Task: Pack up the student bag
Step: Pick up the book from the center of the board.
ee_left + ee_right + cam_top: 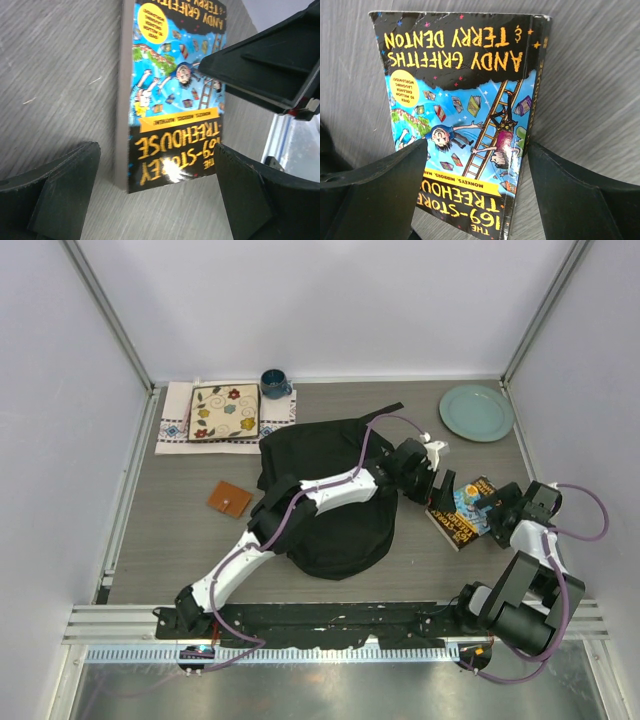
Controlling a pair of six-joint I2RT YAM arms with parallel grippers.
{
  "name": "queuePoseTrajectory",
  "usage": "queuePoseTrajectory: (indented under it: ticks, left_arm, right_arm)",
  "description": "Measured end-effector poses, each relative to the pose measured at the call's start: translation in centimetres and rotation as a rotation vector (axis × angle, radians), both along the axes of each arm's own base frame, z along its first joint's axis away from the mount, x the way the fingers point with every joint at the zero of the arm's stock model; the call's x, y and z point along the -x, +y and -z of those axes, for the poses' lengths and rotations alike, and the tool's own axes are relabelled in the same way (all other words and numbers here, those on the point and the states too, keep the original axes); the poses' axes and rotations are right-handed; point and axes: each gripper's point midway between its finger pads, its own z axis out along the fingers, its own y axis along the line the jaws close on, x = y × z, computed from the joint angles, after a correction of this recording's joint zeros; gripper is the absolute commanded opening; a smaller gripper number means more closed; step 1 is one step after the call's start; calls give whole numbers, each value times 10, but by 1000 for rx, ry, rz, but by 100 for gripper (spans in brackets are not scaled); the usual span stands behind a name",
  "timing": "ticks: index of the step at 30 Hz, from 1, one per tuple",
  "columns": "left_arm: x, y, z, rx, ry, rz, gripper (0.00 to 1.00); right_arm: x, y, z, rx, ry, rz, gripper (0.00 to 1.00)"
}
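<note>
The student bag point(330, 510) is a large black soft backpack lying flat mid-table, with my left arm stretched across it. To its right a paperback book point(462, 510) with a blue and black cover lies face up on the table. My left gripper point(443, 483) hangs open over the book's left end point(170, 150); its fingers point(60, 190) stand wide on either side, apart from it. My right gripper point(492, 504) is open astride the other end of the book point(470, 100). One of its fingers point(385, 190) is over the cover, the other is just beside the spine.
A teal plate point(476, 412) sits at the back right. At the back left a floral tile point(224, 412) lies on a white cloth point(175, 425), with a blue mug point(274, 384) beside it. A small brown square point(230, 500) lies left of the bag.
</note>
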Motion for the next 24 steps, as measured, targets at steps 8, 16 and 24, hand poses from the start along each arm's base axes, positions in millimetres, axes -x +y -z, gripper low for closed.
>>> queuePoseTrajectory:
  ticks: [8,16,24]
  left_arm:
    - [5,-12,-1,63,103,1,70]
    - [7,-5,12,55,153,-29,47]
    - [17,-9,4,86,207,-12,0]
  right_arm:
    - [-8,9,-2,-32,-48,-52,86]
    - [-9,9,-2,-28,-56,-62,86]
    - [-10,11,-3,-30,-62,-76,86]
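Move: The book lies flat, its middle about 7 cm to the left hand's right, 2 cm back and 2 cm below; its near title end is between the open fingers. From the right hand the book's middle is some 4 cm left, 1 cm ahead and 2 cm lower. The plate lies about 22 cm ahead of the left hand, 9 cm to its right and 4 cm lower; the backpack's middle is roughly 26 cm to its left, level with it and 2 cm lower. The left fingers shut from wide open to about a quarter open, pinching pages and front cover at the book's fore-edge near the title end. That hand sinks about 1 cm and shifts slightly right, then eases back nearly 2 cm while recovering most of its height, rolling some 10 degrees. The right hand, still open, nudges 1 cm forward and left and stays against the spine side. ##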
